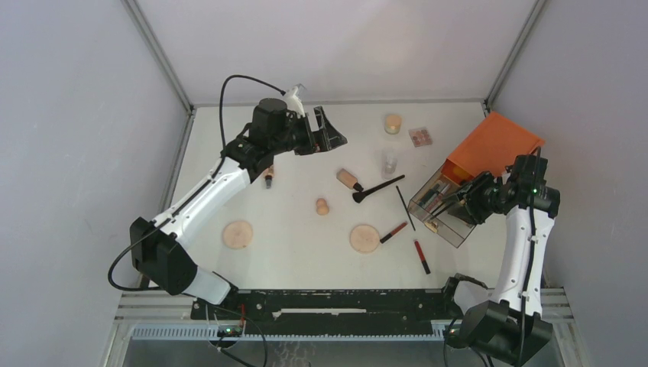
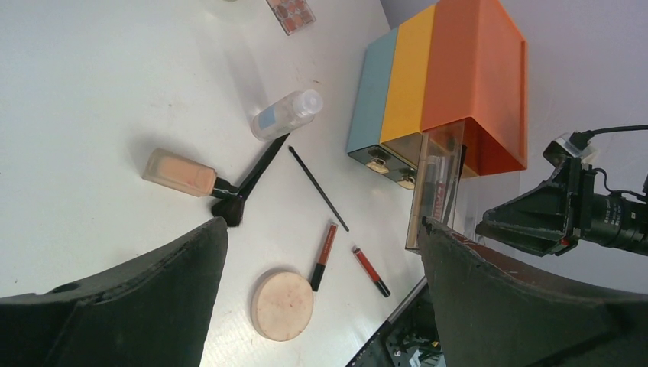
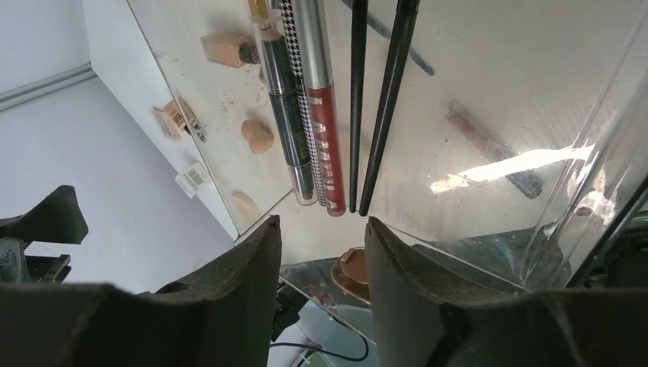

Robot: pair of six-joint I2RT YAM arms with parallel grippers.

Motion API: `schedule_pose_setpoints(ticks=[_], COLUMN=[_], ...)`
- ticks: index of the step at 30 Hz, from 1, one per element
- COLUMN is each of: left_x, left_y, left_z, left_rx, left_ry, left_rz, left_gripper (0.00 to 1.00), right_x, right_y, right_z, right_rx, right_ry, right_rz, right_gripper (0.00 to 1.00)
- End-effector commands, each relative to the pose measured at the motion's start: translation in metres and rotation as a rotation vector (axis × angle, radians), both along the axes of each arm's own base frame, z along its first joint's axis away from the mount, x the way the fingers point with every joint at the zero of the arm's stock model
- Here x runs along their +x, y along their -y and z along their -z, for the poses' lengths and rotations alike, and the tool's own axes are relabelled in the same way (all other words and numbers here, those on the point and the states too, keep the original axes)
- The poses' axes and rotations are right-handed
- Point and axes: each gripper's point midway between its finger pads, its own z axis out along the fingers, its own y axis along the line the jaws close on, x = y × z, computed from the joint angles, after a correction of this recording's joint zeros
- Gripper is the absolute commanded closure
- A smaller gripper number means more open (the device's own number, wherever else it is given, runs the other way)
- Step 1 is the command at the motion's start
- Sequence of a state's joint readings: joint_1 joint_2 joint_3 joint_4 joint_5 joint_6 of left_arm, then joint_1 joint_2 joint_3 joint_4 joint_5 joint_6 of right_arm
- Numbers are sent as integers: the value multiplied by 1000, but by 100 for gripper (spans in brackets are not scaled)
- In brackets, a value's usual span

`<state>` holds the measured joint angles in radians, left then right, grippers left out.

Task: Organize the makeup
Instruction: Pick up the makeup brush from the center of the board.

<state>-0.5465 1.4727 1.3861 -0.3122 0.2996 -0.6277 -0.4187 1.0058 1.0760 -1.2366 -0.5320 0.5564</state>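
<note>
The makeup lies spread over the white table: two round tan discs (image 1: 238,234) (image 1: 364,238), a beige sponge (image 1: 322,206), a peach bottle (image 1: 349,180), a black brush (image 1: 378,188), a thin brush (image 1: 405,207) and two red pencils (image 1: 394,232) (image 1: 422,256). A palette (image 1: 420,137) sits at the back. My left gripper (image 1: 334,126) hangs open above the back of the table, holding nothing. My right gripper (image 3: 322,229) is open at the end of the pulled-out clear drawer (image 3: 497,115). Inside the drawer lie pencils (image 3: 321,115) and two thin black brushes (image 3: 374,99).
The orange-topped box (image 1: 495,144) stands at the right, its drawer jutting toward the table's middle. A clear bottle (image 1: 390,160) and a small round jar (image 1: 393,123) stand at the back. Another small bottle (image 1: 268,178) lies under my left arm. Grey walls close in three sides.
</note>
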Motion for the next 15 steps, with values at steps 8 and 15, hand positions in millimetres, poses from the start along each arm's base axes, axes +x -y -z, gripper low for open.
schedule_pose_setpoints(ticks=[8,15], left_x=[7,18], left_y=[3,19], left_z=[23,91], left_rx=[131,453], left_ry=[17,-28], left_rz=[-2,-9], left_gripper=[3,6], right_x=[12,13], right_y=[-18,-37], right_z=[-54,-101], right_rx=[-4,-51], right_ry=[342,590], right_rz=[-98,-143], right_gripper=[51,49])
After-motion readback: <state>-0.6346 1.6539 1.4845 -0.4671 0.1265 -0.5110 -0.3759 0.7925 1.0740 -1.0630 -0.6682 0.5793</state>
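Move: Over the far middle of the table, the open left hand has the makeup brush about 14 cm to its right, a couple of centimetres nearer the base and some 28 cm below. The foundation bottle touches the brush's bristle end, roughly 6 cm right of the hand and level with it; the clear bottle is about 18 cm right and 4 cm ahead, the beauty sponge 8 cm back and 2 cm left. From the right hand, the brush lies about 12 cm ahead, 14 cm left and 19 cm down. Dropping about 7 cm towards the makeup brush, gathering speed, the left hand rolls its left side up some 15 degrees with the fingers kept wide open and still touching nothing. Meanwhile the right hand, fingers already half open, backs up out of the box's clear tray, rising about 6 cm and drifting left while its fingers tip upward. ##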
